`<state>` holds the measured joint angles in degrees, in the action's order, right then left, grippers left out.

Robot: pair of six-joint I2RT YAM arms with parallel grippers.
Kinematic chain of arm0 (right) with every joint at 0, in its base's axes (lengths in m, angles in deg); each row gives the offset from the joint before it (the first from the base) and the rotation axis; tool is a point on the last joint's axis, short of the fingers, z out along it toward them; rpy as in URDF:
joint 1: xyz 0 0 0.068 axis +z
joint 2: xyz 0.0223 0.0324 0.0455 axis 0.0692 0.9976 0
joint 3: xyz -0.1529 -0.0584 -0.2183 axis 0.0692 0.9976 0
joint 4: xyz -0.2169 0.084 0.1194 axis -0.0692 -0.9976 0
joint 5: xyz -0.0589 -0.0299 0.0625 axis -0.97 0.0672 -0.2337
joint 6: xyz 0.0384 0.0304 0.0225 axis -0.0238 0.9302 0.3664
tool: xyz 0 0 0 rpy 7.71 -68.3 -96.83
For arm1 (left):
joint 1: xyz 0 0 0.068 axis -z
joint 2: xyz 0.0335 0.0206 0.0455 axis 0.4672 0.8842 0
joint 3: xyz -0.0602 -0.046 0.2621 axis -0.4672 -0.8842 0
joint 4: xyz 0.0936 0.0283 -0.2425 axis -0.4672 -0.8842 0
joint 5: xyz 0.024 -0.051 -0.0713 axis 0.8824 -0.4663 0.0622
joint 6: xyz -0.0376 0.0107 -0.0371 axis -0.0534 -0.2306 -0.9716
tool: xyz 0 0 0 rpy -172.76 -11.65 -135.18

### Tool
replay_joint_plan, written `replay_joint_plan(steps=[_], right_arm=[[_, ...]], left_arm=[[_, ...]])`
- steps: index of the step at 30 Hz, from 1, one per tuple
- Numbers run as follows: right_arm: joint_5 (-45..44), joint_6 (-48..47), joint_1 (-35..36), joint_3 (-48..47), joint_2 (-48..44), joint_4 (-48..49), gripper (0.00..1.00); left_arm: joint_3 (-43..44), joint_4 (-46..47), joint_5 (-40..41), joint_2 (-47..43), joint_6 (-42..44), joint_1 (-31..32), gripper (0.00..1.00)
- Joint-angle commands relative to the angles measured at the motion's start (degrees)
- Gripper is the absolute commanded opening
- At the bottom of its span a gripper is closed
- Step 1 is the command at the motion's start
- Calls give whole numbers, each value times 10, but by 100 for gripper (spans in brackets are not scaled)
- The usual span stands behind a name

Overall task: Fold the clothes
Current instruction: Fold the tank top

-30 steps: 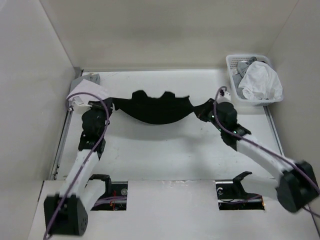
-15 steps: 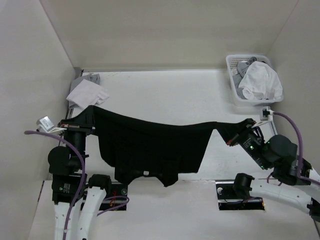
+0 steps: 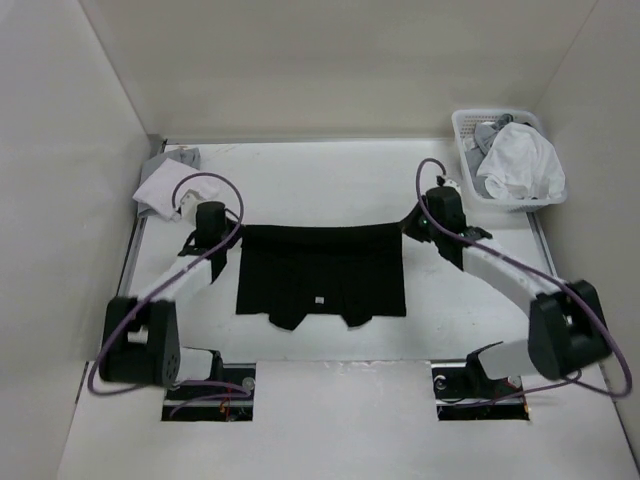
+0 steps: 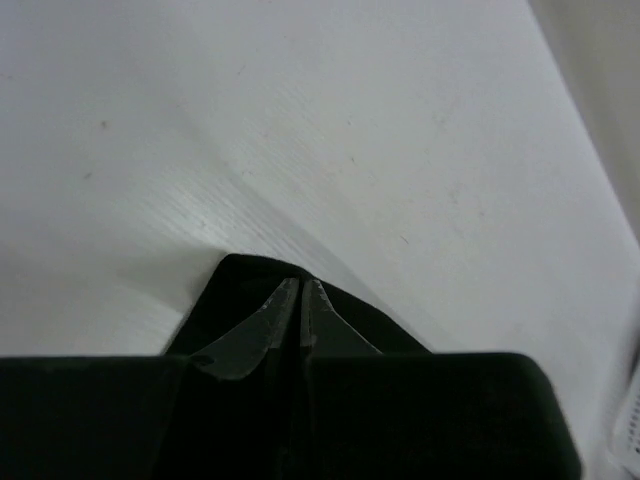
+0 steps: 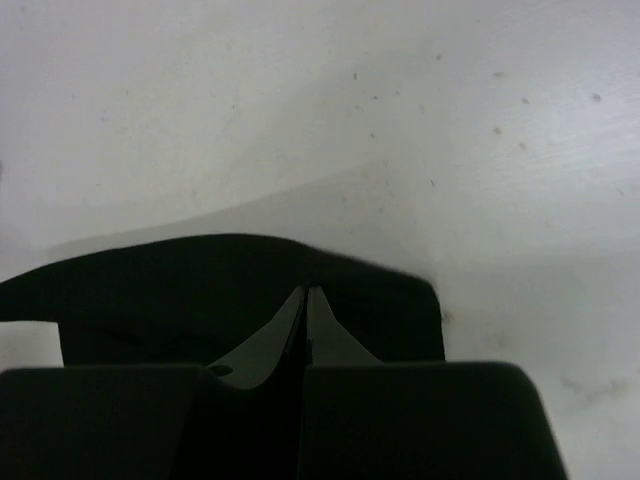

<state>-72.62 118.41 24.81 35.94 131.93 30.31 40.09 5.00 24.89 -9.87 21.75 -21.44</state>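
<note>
The clothes, a black T-shirt (image 3: 322, 275), hang spread out over the middle of the table, the collar end toward the arms. My left gripper (image 3: 235, 232) is shut on the shirt's far left corner and my right gripper (image 3: 405, 226) on its far right corner, both a little above the table. In the left wrist view the left gripper (image 4: 300, 283) is pinched together with black fabric (image 4: 225, 300) around its tips. The right wrist view shows the right gripper (image 5: 306, 290) likewise closed on black cloth (image 5: 200, 290).
A white basket (image 3: 462, 130) holding white and grey garments (image 3: 520, 165) stands at the far right corner. A white folded cloth pile (image 3: 160, 187) and a grey cloth (image 3: 178, 157) lie at the far left. Walls enclose the table on three sides.
Half a second ago both arms held the shirt stretched high near their bases. They have since reached forward and are lowering it onto the table, still gripping its corners.
</note>
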Motion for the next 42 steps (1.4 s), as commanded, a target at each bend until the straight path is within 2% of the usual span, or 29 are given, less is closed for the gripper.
replay_joint_plan(steps=[1, 5, 9, 13, 22, 30, 42], right_arm=[[71, -6, -34, -115, 104, 117, 1], [96, -8, -76, -233, 222, 100, 1], [114, -11, -95, -288, 255, 74, 1], [114, -11, -95, -233, 216, 91, 1], [102, 19, -93, -37, 98, 170, 1], [78, 41, -51, 93, 23, 204, 1], [26, 56, -26, 218, -31, 173, 2]], left_arm=[[97, 145, 12, 111, -19, -4, 0], [217, 138, -14, 232, -22, -14, 0], [263, 127, -29, 261, -30, -23, 0], [210, 143, -30, 221, -34, -21, 0], [37, 234, -67, 127, -83, -40, 0], [-94, 229, -91, -16, -80, -52, 0], [-230, 217, -136, -96, -50, -79, 0]])
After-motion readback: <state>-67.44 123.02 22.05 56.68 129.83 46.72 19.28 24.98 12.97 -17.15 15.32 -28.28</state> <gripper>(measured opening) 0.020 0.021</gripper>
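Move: Each closed gripper pinches one corner of the tank top's raised hem. From the left hand, the left strap end on the table lies about 16 cm back, 10 cm right and 8 cm down, the white collar label about 11 cm back and 18 cm right, and the folded white cloth some 16 cm ahead and 17 cm left. From the right hand, the right strap end is roughly 17 cm back, 10 cm left and 10 cm down; the laundry basket stands about 20 cm ahead and 28 cm right. Forward first, then back: both hands swing the pinched hem some 13 cm away from the strap ends, reverse, and draw it back about 18 cm towards the straps, over the part lying on the table. Both dip slightly on the way out and sink on the return, the right hand ending lower. The fingers stay shut on the corners. ##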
